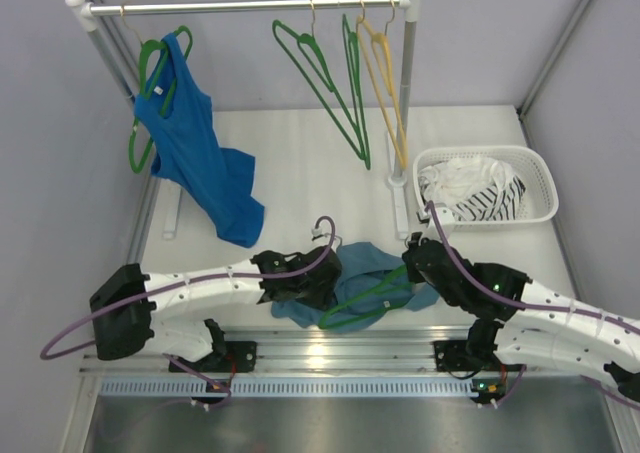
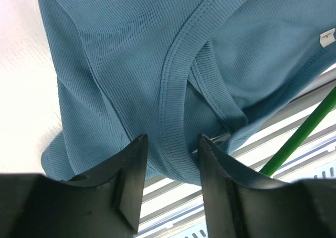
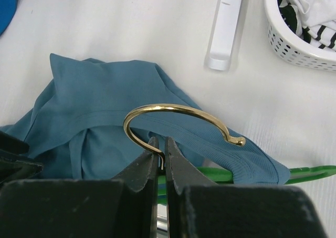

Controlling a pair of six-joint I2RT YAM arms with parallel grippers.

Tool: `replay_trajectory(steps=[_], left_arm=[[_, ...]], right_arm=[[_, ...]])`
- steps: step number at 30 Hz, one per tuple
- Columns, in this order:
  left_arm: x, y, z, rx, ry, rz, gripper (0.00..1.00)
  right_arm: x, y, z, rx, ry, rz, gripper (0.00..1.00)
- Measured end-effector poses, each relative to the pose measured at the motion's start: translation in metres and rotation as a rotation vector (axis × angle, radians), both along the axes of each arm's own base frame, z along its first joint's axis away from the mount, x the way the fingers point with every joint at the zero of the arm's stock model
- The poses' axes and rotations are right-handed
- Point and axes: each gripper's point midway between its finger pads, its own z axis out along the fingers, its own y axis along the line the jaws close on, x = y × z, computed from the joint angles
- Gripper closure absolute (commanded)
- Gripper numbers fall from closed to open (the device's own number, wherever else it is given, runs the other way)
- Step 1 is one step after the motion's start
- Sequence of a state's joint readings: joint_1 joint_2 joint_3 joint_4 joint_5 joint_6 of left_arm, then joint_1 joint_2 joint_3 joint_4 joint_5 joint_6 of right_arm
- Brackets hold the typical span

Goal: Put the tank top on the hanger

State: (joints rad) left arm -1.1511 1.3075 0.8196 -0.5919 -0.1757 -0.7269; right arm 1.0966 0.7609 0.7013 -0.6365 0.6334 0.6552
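The teal tank top (image 1: 372,269) lies crumpled on the table near its front edge, between the two arms. A green hanger (image 1: 366,303) lies partly under and through it, and its green bar (image 3: 310,171) pokes out from beneath the cloth. My right gripper (image 3: 161,143) is shut on the stem of the hanger's gold hook (image 3: 173,108). My left gripper (image 2: 171,141) stands open at the cloth's near edge. A ribbed strap (image 2: 173,91) of the tank top (image 2: 105,64) runs between its fingers, apart from both. The green hanger (image 2: 304,130) shows at the right.
A clothes rail (image 1: 250,6) at the back carries a royal-blue tank top (image 1: 195,153) on a green hanger, several bare green hangers (image 1: 325,68) and a yellow one (image 1: 385,83). A white basket (image 1: 545,178) of striped cloth sits at the right. The rail's white foot (image 3: 226,28) lies close by.
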Motion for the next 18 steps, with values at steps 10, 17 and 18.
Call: replay_trajectory(steps=[10,17,18], left_arm=[[-0.001,0.000,-0.002,0.006,0.007,-0.003,1.00],[-0.003,0.003,0.003,-0.023,0.000,0.004,1.00],[-0.004,0.003,0.004,-0.027,0.001,0.005,1.00]], right_arm=[[0.004,-0.006,0.001,-0.014,-0.006,-0.048,1.00],[0.010,-0.016,0.005,-0.048,-0.028,-0.118,1.00],[0.011,-0.018,0.006,-0.054,-0.033,-0.126,1.00]])
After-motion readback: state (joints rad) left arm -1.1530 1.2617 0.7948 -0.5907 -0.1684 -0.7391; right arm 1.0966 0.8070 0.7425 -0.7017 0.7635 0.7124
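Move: The tank top's stitched edge lies practically between the left hand's open fingers, about 1 cm below the hand point. The green hanger's free end is roughly 4 cm back and 2 cm to the right of that hand, and the table's front edge some 5 cm straight back. From the right hand, which holds the hanger by its hook, that stitched edge is about 7 cm back, 17 cm left and 10 cm lower, and the free end some 11 cm back, 15 cm left and 9 cm lower. The tank top's stitched edge is pinched as the left fingers shut fully from about half open, the hand staying in place and only beginning to ease up at the end. The right hand keeps its closed grip on the hook and carries the hanger about 2 cm right and 1 cm forward, turning clockwise some 5 to 10 degrees, so its free end swings forward towards the left hand. ##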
